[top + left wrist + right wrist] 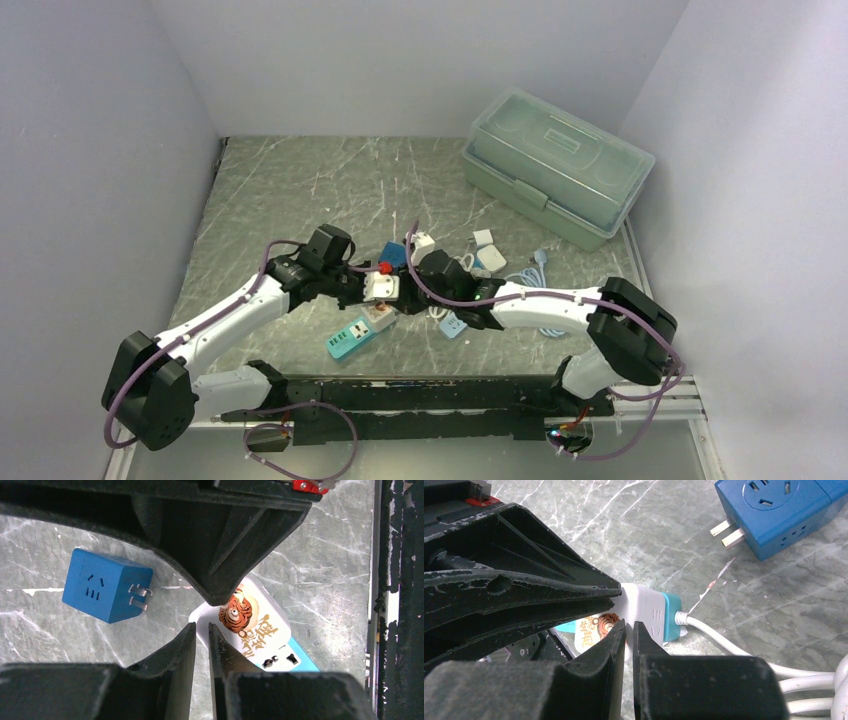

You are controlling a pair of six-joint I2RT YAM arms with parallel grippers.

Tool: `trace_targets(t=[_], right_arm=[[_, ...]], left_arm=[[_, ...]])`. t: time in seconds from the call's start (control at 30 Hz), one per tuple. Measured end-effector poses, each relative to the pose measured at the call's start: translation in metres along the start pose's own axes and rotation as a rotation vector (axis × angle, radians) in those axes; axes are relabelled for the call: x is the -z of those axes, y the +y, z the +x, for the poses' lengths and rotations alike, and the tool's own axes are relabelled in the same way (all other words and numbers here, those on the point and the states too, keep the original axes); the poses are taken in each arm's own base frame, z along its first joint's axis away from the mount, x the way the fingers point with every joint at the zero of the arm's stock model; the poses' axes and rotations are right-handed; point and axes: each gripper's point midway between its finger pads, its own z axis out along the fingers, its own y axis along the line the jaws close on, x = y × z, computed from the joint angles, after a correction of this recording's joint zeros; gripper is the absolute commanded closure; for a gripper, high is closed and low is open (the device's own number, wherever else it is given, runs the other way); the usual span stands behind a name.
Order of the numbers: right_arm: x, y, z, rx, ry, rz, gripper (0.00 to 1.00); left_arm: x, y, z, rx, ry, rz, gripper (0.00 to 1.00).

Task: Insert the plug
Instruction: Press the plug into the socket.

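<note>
A blue cube plug [393, 254] [102, 587] [784, 510] lies on the grey table with its metal prongs showing, and neither gripper touches it. A white and teal power strip [352, 338] [260, 625] [649, 612] with a tiger sticker lies below both grippers, its white cable [724, 640] running off to the right. My left gripper [366, 290] [201, 626] and right gripper [410, 280] [629, 625] meet tip to tip over the strip's end. Only a thin slit shows between each pair of jaws, with nothing held in it.
A pale green lidded box [555, 165] stands at the back right. White chargers [487, 250], a coiled cable [535, 270] and a small white adapter [455, 325] lie right of centre. Grey walls close in on the left, back and right.
</note>
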Motion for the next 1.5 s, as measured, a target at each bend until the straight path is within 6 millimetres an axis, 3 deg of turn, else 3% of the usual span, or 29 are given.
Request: trace_targets(t=[0.43,0.63,0.7,0.77,0.8,0.83,0.9,1.07,1.23,1.5], right_arm=[[-0.009,-0.005,0.008,0.019,-0.032,0.071,0.89],[-0.005,0.005,0.001,0.007,-0.059,0.066,0.72],[-0.003,0.009,0.003,0.007,-0.042,0.061,0.65],[-0.002,0.011,0.007,0.01,-0.018,0.067,0.57],[-0.002,0.011,0.008,0.009,-0.01,0.071,0.51],[-0.001,0.011,0.008,0.008,-0.003,0.076,0.45],[0.002,0.008,0.011,0.006,0.017,0.09,0.35],[0.016,-0.003,0.016,-0.002,0.06,0.132,0.18],[0.039,-0.024,0.014,-0.017,0.089,0.194,0.14],[0.089,-0.054,-0.046,-0.093,-0.087,0.263,0.09]], left_arm=[[0.0,-0.001,0.003,-0.02,0.005,0.0,0.77],[0.006,0.011,-0.002,0.016,0.033,-0.046,0.45],[0.011,0.015,-0.001,0.053,0.064,-0.062,0.43],[0.018,0.015,0.004,0.111,0.112,-0.064,0.33],[0.023,0.011,0.008,0.145,0.14,-0.058,0.27],[0.028,0.008,0.011,0.172,0.167,-0.049,0.14],[0.037,-0.001,0.014,0.224,0.208,-0.028,0.01],[0.056,-0.006,-0.001,0.292,0.206,-0.028,0.0],[0.058,-0.012,-0.013,0.366,0.157,-0.015,0.0],[0.028,-0.021,-0.019,0.484,0.16,0.066,0.0]])
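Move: The white adapter, already on the cable end of the teal strip, lies right under both nearly shut grippers: its middle is about 2 cm back and 3 cm below the left hand, and roughly 2 cm back, 1 cm left and 3 cm below the right. The teal strip's middle is some 3 cm left of the adapter and 3 cm nearer. From the left hand, the blue adapter is about 9 cm ahead and 2 cm right; the pale-blue strip lies some 15 cm right of the right hand and 1 cm back. Both hands' fingertips keep pressing on the white adapter's top, the right sinking about 1 cm while the left holds nearly still. Then both come free and open wide: the right goes away to its right, about 9 cm, finally rising and moving forward; the left swings up, left and back, then returns rightward and down over the adapter, fingers tipping some 20 degrees steeper. ##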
